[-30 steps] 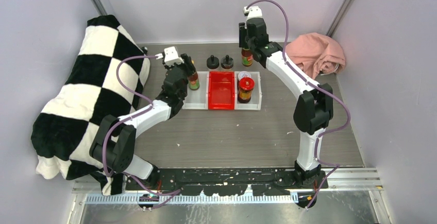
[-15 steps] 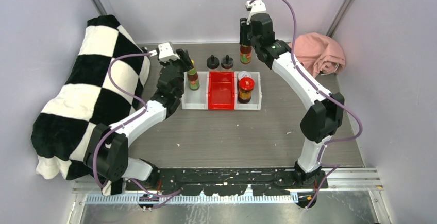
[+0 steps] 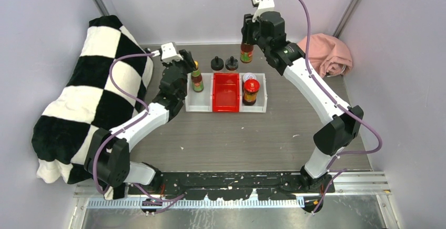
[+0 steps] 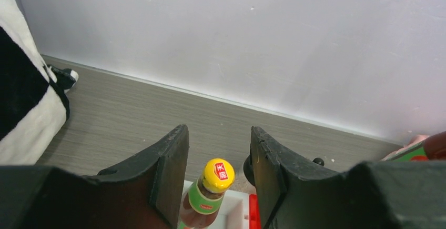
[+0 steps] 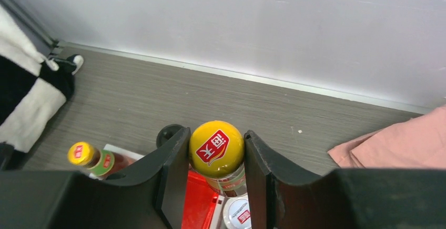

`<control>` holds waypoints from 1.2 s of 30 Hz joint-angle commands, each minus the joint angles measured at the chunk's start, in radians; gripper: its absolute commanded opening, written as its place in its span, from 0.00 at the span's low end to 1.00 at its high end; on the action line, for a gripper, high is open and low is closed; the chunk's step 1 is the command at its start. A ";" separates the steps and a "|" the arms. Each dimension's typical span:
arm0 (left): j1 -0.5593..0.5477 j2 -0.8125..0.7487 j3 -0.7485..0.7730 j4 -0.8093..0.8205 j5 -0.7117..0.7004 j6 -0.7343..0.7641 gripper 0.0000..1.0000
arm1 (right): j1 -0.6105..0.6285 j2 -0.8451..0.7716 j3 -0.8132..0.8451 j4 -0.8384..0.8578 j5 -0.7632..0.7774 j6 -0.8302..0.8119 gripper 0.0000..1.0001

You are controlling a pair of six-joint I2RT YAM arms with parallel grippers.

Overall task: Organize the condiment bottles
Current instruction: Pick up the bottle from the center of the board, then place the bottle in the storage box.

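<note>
My right gripper (image 3: pixel 246 38) is shut on the yellow cap of a slim red sauce bottle (image 5: pixel 216 149) and holds it upright in the air behind the bins. A second yellow-capped, green-labelled bottle (image 3: pixel 196 79) stands in the left white bin (image 3: pixel 200 104). My left gripper (image 4: pixel 218 131) hangs open over that bottle's cap (image 4: pixel 218 175) with gaps on both sides. Two black-lidded shakers (image 3: pixel 217 63) (image 3: pixel 231 62) stand on the table behind the red bin (image 3: pixel 226 93). A red-lidded dark jar (image 3: pixel 251 91) sits in the right white bin (image 3: pixel 261 102).
A small white-lidded pot (image 3: pixel 249 76) sits behind the red-lidded jar in the right bin. A black-and-white checkered blanket (image 3: pixel 89 97) fills the left side. Crumpled pink cloth (image 3: pixel 323 54) lies at the back right. Walls close in at the back and on both sides.
My left gripper has risen a little, still open over the bottle in the left white bin. The right arm has raised its bottle and carried it slightly left.
</note>
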 commanded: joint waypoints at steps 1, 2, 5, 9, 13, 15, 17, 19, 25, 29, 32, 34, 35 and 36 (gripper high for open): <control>-0.003 -0.057 0.052 0.020 -0.027 0.016 0.48 | 0.047 -0.127 0.019 0.123 -0.014 0.012 0.01; -0.003 -0.064 0.054 0.016 -0.028 0.019 0.48 | 0.057 -0.135 0.011 0.124 -0.011 0.011 0.01; -0.003 -0.091 0.056 0.012 -0.035 0.031 0.47 | 0.088 -0.156 -0.012 0.125 -0.007 0.013 0.01; -0.003 -0.140 0.055 0.006 -0.044 0.050 0.48 | 0.139 -0.176 -0.040 0.125 0.004 0.009 0.01; -0.003 -0.207 0.049 -0.003 -0.052 0.073 0.47 | 0.198 -0.192 -0.065 0.123 0.023 -0.001 0.01; -0.002 -0.240 0.046 -0.007 -0.052 0.081 0.47 | 0.221 -0.197 -0.077 0.123 0.026 -0.001 0.01; -0.003 -0.274 0.045 -0.013 -0.050 0.088 0.47 | 0.244 -0.196 -0.086 0.124 0.031 -0.001 0.01; -0.003 -0.307 0.044 -0.021 -0.047 0.092 0.47 | 0.269 -0.194 -0.093 0.123 0.040 -0.001 0.01; -0.003 -0.397 0.057 -0.055 -0.029 0.102 0.46 | 0.335 -0.180 -0.114 0.138 0.058 0.000 0.01; -0.003 -0.432 0.081 -0.084 -0.012 0.107 0.46 | 0.379 -0.151 -0.109 0.146 0.071 -0.008 0.01; -0.003 -0.454 0.099 -0.102 -0.006 0.110 0.46 | 0.403 -0.129 -0.105 0.156 0.078 -0.012 0.01; -0.003 -0.463 0.113 -0.121 0.002 0.112 0.46 | 0.414 -0.115 -0.103 0.163 0.079 -0.012 0.01; -0.003 -0.466 0.120 -0.129 0.006 0.112 0.46 | 0.418 -0.109 -0.103 0.168 0.079 -0.010 0.01; -0.003 -0.471 0.126 -0.135 0.008 0.112 0.46 | 0.422 -0.103 -0.103 0.172 0.079 -0.010 0.01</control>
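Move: The right hand already holds a sauce bottle; the white left compartment lies about 21 cm to its left, 6 cm back and 35 cm below. The standing bottle in it is some 22 cm left, 3 cm back; the two black-lidded shakers stand about 12 and 5 cm left, 2 cm ahead. From the left hand, that compartment is level fore-and-aft, 1 cm right, 28 cm below. Right hand carries its bottle 20 cm back-left towards the left compartment; the open left hand rises, backing off. ##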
